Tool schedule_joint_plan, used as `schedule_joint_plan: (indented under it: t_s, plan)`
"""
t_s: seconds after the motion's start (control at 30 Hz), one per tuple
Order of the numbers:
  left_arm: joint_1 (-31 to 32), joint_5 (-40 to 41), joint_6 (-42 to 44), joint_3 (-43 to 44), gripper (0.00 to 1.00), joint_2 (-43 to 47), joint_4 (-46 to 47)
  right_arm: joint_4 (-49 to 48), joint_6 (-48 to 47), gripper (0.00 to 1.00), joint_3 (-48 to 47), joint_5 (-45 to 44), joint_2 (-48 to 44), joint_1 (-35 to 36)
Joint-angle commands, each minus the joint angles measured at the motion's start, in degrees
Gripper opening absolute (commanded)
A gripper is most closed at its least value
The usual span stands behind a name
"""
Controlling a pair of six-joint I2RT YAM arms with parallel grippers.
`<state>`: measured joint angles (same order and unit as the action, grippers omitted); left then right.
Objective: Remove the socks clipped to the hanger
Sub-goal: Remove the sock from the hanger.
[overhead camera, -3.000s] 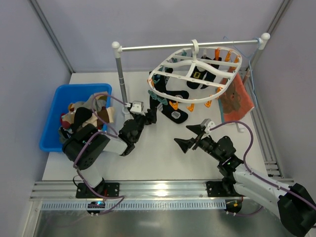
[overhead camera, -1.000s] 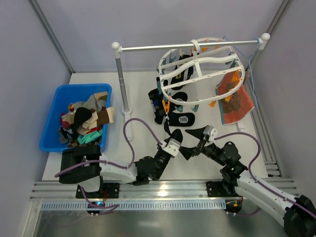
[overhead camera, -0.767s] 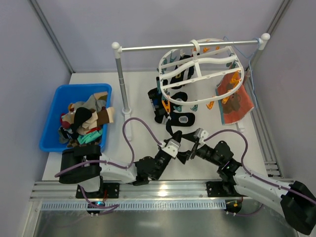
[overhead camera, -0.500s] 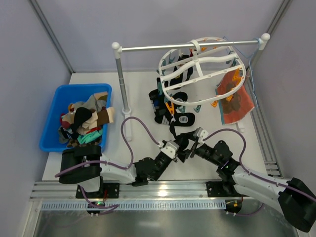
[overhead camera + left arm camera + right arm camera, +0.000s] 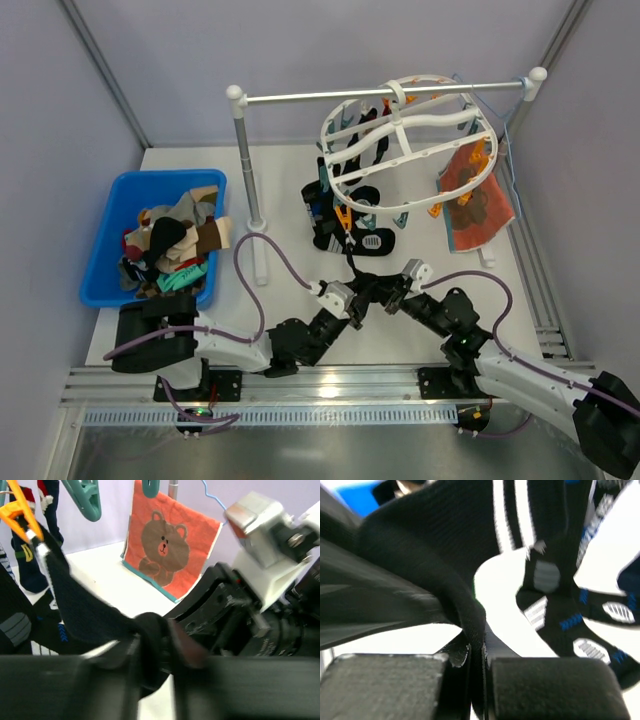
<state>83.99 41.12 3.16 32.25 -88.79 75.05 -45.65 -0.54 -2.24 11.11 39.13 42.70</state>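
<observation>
The white oval hanger (image 5: 400,125) hangs from the rail with several dark socks (image 5: 372,240) clipped under it. One black sock (image 5: 350,255) stretches from an orange clip (image 5: 17,517) down to both grippers. My left gripper (image 5: 352,300) (image 5: 152,650) has the sock's bunched end (image 5: 85,610) between its blurred fingers. My right gripper (image 5: 385,293) (image 5: 479,650) meets it from the right and is shut tight on a fold of the same sock (image 5: 420,545). More striped black socks (image 5: 555,605) hang behind.
A blue bin (image 5: 110,200) full of socks sits at the left. The rail stand's post (image 5: 245,150) rises left of the hanger. An orange-red bear-print cloth (image 5: 475,205) (image 5: 167,545) hangs on a blue wire hanger at the right.
My right gripper was wide open and has now shut on the black sock beside the left gripper. The left gripper moved a long way; the sock stays stretched from its clip.
</observation>
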Motion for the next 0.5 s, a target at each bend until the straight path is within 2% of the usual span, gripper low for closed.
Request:
schedule_joint_plan:
  t_s: [0.0,0.03,0.07,0.13,0.2,0.33,0.4,0.47]
  plan:
    - [0.65,2.81,0.26,-0.61,0.29,3.27,5.47,-2.52,-0.34,0.04,1.12,-3.81,2.43,0.02]
    - [0.65,3.78,0.62,-0.61,0.55,4.15,4.42,-2.43,-0.26,0.04,1.01,-3.91,3.13,0.1]
    - [0.57,6.49,1.14,-0.61,0.68,5.81,3.19,-2.34,-0.26,0.04,0.75,-3.99,3.4,0.02]
    - [0.57,9.57,2.64,-0.78,0.83,8.27,-0.31,-1.9,-0.26,0.04,0.66,-4.0,3.23,0.02]
    - [0.48,13.7,4.83,-1.83,0.86,12.23,-1.21,-1.46,-0.08,0.04,0.75,-3.91,2.53,0.02]
    - [-0.66,14.95,7.91,-3.77,0.88,19.87,-0.51,-0.76,0.1,0.04,1.01,-3.47,1.21,0.11]
    - [-3.38,12.33,5.82,-2.72,0.87,24.62,-8.92,-0.67,0.18,0.04,1.18,-3.47,0.59,0.11]
    - [-7.06,8.9,0.29,-0.18,0.84,26.73,-16.48,-0.5,0.1,0.04,1.27,-3.38,0.24,0.11]
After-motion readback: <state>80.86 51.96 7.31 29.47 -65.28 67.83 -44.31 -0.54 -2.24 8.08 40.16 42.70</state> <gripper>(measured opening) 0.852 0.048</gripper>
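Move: The black sock runs from its orange clip down to both hands, which nearly meet. Its middle is some 4 cm ahead, 2 cm left and 3 cm above either hand. The orange clip is about 12 cm ahead of each, 4 cm left and 9 cm up. A teal clip lies level with the orange one, 11 cm to its right. The patterned socks hang roughly 16 cm ahead of the left hand, 4 cm left and 5 cm below. The black sock is let go by the left fingers, which spring wide open and draw off some 10 cm to the left and nearly as far up, with a little forward, the wrist swinging about 15 degrees counter-clockwise. The right fingers, already shut on the sock, keep their pinch, dipping some 2 cm and then easing about half of that back up. ##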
